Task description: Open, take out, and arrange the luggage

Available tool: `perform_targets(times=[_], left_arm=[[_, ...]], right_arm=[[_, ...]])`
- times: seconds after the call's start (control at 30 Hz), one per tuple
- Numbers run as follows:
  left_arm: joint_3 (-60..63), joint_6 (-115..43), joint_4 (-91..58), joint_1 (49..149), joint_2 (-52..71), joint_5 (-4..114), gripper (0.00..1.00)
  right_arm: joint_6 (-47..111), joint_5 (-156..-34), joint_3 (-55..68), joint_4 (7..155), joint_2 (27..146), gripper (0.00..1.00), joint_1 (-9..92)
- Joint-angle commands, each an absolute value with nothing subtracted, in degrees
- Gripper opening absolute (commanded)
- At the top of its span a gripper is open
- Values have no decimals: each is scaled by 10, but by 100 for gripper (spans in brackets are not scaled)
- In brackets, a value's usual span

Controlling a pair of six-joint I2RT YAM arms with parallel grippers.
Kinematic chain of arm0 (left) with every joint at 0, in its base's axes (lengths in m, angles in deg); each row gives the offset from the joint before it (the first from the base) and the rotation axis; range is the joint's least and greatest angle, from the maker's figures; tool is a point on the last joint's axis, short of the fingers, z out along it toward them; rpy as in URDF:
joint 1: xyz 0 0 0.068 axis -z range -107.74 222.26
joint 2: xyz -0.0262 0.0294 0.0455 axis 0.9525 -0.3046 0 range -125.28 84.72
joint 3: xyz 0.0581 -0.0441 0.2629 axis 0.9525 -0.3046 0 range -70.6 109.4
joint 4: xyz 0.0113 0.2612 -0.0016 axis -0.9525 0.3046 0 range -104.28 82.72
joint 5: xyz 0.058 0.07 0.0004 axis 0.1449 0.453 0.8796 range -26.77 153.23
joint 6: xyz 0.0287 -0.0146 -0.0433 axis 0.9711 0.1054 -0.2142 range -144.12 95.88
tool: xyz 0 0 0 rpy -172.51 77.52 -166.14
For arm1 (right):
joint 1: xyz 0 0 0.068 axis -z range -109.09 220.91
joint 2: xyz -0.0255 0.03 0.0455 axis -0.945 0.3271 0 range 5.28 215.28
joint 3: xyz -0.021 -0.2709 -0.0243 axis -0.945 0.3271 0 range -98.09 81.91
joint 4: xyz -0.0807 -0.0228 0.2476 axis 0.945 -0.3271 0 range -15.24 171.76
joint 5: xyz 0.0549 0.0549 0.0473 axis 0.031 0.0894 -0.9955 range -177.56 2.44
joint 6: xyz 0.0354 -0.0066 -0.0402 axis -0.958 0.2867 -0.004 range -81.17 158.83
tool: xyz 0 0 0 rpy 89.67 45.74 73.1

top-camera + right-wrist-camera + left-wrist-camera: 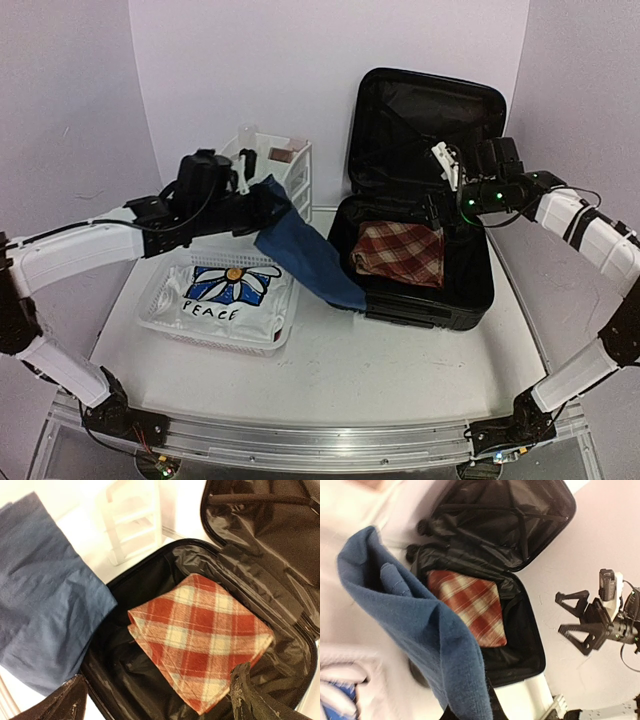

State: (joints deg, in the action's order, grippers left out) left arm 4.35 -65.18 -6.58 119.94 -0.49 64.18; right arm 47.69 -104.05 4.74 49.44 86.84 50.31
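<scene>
The black luggage point(470, 290) lies open at the right of the table, its lid point(425, 110) standing up at the back. A folded red plaid cloth point(400, 252) lies in its base. My left gripper point(268, 196) is shut on a blue cloth point(305, 250), which hangs down over the luggage's left edge. In the left wrist view the blue cloth point(420, 625) hides the jaws. My right gripper point(440, 205) is open and empty above the base. Its fingers point(250, 695) hang well above the plaid cloth point(200, 640).
A white mesh basket point(160, 312) at the left holds a white item with a blue flower and the word PEACE point(228, 290). A small white drawer unit point(285, 160) stands behind it, beside the luggage. The table's front edge point(320, 430) runs near the arm bases.
</scene>
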Motion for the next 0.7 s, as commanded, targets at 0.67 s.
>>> perform_targets(times=[0.67], left_arm=[[-275,-534,-48,876,178,394,0]], right_arm=[[512,-1008,-8,502,929,98,416]])
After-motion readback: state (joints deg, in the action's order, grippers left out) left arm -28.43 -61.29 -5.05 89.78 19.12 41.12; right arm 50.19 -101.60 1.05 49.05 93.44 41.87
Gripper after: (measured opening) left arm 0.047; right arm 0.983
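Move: The left hand holds the blue cloth; the basket with the white shirt lies about 16 cm to its left, 4 cm nearer and 25 cm below. The drawer unit stands some 15 cm ahead of this hand and 3 cm left; the suitcase is 29 cm right and 8 cm ahead. From the open right hand, the plaid cloth is roughly 5 cm left, 4 cm ahead and 22 cm below, with the raised lid 20 cm straight ahead. Keep the blue cloth pinched and swing the left gripper about 19 cm left, sinking some 13 cm as you go, to bring it low over the basket and trail the cloth away from the suitcase; tip the fingers down about 15 degrees. Meanwhile shift the open right gripper about 6 cm left over the plaid cloth, lowering it slightly, then hold there. ##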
